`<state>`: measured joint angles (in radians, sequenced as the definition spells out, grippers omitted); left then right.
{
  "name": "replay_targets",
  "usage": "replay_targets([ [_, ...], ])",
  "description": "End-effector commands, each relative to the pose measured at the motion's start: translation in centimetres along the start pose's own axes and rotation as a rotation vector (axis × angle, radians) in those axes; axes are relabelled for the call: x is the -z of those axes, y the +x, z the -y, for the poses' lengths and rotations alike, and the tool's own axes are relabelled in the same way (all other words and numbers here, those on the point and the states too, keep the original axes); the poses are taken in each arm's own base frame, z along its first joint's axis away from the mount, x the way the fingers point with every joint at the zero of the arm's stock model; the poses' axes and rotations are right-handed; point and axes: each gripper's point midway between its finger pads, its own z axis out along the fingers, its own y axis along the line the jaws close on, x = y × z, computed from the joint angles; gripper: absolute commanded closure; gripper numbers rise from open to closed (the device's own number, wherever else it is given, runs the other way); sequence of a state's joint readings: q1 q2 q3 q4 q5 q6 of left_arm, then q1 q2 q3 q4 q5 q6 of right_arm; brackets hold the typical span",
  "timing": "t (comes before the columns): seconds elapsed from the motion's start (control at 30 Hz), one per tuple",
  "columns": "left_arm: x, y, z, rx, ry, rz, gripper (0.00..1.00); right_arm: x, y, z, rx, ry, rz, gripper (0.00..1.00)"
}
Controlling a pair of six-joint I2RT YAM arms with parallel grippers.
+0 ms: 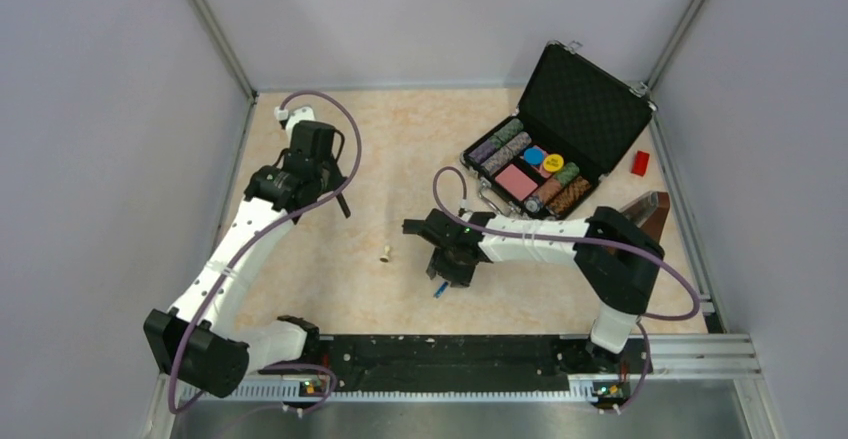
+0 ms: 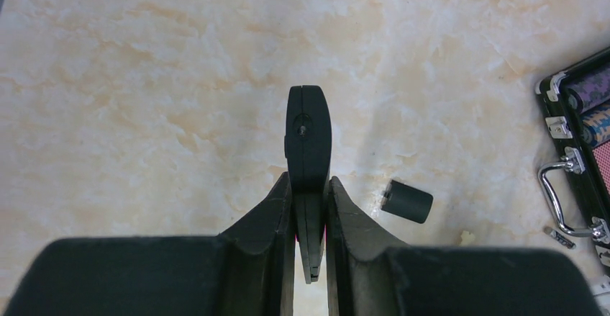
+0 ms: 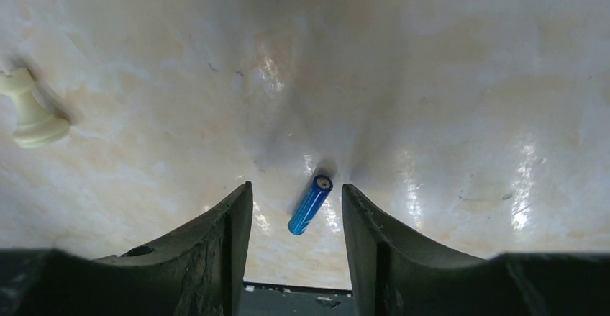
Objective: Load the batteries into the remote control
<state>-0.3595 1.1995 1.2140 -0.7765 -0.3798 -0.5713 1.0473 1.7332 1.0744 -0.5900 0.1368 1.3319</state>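
Note:
My left gripper (image 2: pixel 309 186) is shut on the remote control (image 2: pixel 309 140), a slim black bar held edge-on above the table at the left (image 1: pixel 342 203). A small black back cover (image 2: pixel 407 201) lies on the table to its right. One blue battery (image 3: pixel 310 204) lies on the table between the fingers of my right gripper (image 3: pixel 296 187), which stands open just above it; neither finger touches it. The top view shows this battery (image 1: pixel 440 290) near the table's front edge, just below the right gripper (image 1: pixel 447 267).
An open black chip case (image 1: pixel 560 149) with several stacks of chips stands at the back right, with a red block (image 1: pixel 640 163) beside it. A beige rook (image 1: pixel 385 254) lies left of the right gripper. The black rail (image 1: pixel 440 354) runs along the near edge.

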Motion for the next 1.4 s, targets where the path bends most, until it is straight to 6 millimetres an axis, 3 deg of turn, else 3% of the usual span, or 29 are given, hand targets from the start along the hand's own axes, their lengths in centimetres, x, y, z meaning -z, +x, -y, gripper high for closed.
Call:
replay_targets([
  [0.0,0.4,-1.9,-0.1,0.019,0.046,0.089,1.00,0.5,1.2,-0.5,-0.111,0.081,-0.031,0.53],
  [0.33,0.6,-1.9,-0.5,0.046,0.090,0.103,1.00,-0.2,2.4,0.6,-0.134,0.198,-0.094,0.69],
  [0.6,0.6,-1.4,-0.8,0.045,0.100,0.097,1.00,-0.5,2.1,-0.5,-0.046,0.237,-0.107,0.83],
  [0.73,0.7,-1.1,-0.1,0.038,0.145,0.082,1.00,-0.2,1.1,-1.2,-0.005,0.209,-0.066,0.97],
  [0.83,0.8,-0.8,0.6,0.032,0.186,0.066,1.00,0.8,-1.2,-2.3,0.065,0.149,0.043,1.00],
  [0.97,1.3,-0.1,2.4,0.019,0.302,0.042,1.00,3.9,-4.6,-3.6,0.177,-0.026,0.227,1.00],
  [1.1,2.6,1.2,6.0,0.006,0.530,-0.008,1.00,9.0,-7.1,-4.7,0.347,-0.294,0.427,1.00],
  [1.3,6.7,2.9,11.9,-0.046,0.980,-0.095,1.00,17.6,-6.6,-4.6,0.706,-0.647,0.617,1.00],
  [1.37,7.8,3.0,12.9,-0.058,1.071,-0.115,1.00,20.4,-6.1,-4.6,0.799,-0.747,0.674,1.00],
])
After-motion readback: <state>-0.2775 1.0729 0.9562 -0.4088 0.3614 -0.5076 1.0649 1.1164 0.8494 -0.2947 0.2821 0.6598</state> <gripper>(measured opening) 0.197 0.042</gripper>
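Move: My right hand, open, hangs just over the blue battery, which lies some 1 cm back, 1 cm left and 2 cm below. From that hand the black battery cover is about 11 cm ahead and 6 cm left, one chess piece about 9 cm straight ahead, the other 6 cm ahead and 12 cm left. From my left hand, holding the remote high, the battery is roughly 17 cm back, 20 cm right and 22 cm below. I ease my right hand back and about 1 cm down, tipping the fingers a little back towards me, and pinch the battery; then I lift it some 16 cm, swinging the fingertips up about 50 degrees towards the remote and drifting a few cm forward and right. My left hand keeps its hold on the remote, barely shifting until the battery is gripped, then carries it about 11 cm right, turning clockwise and rolling its left side down. ##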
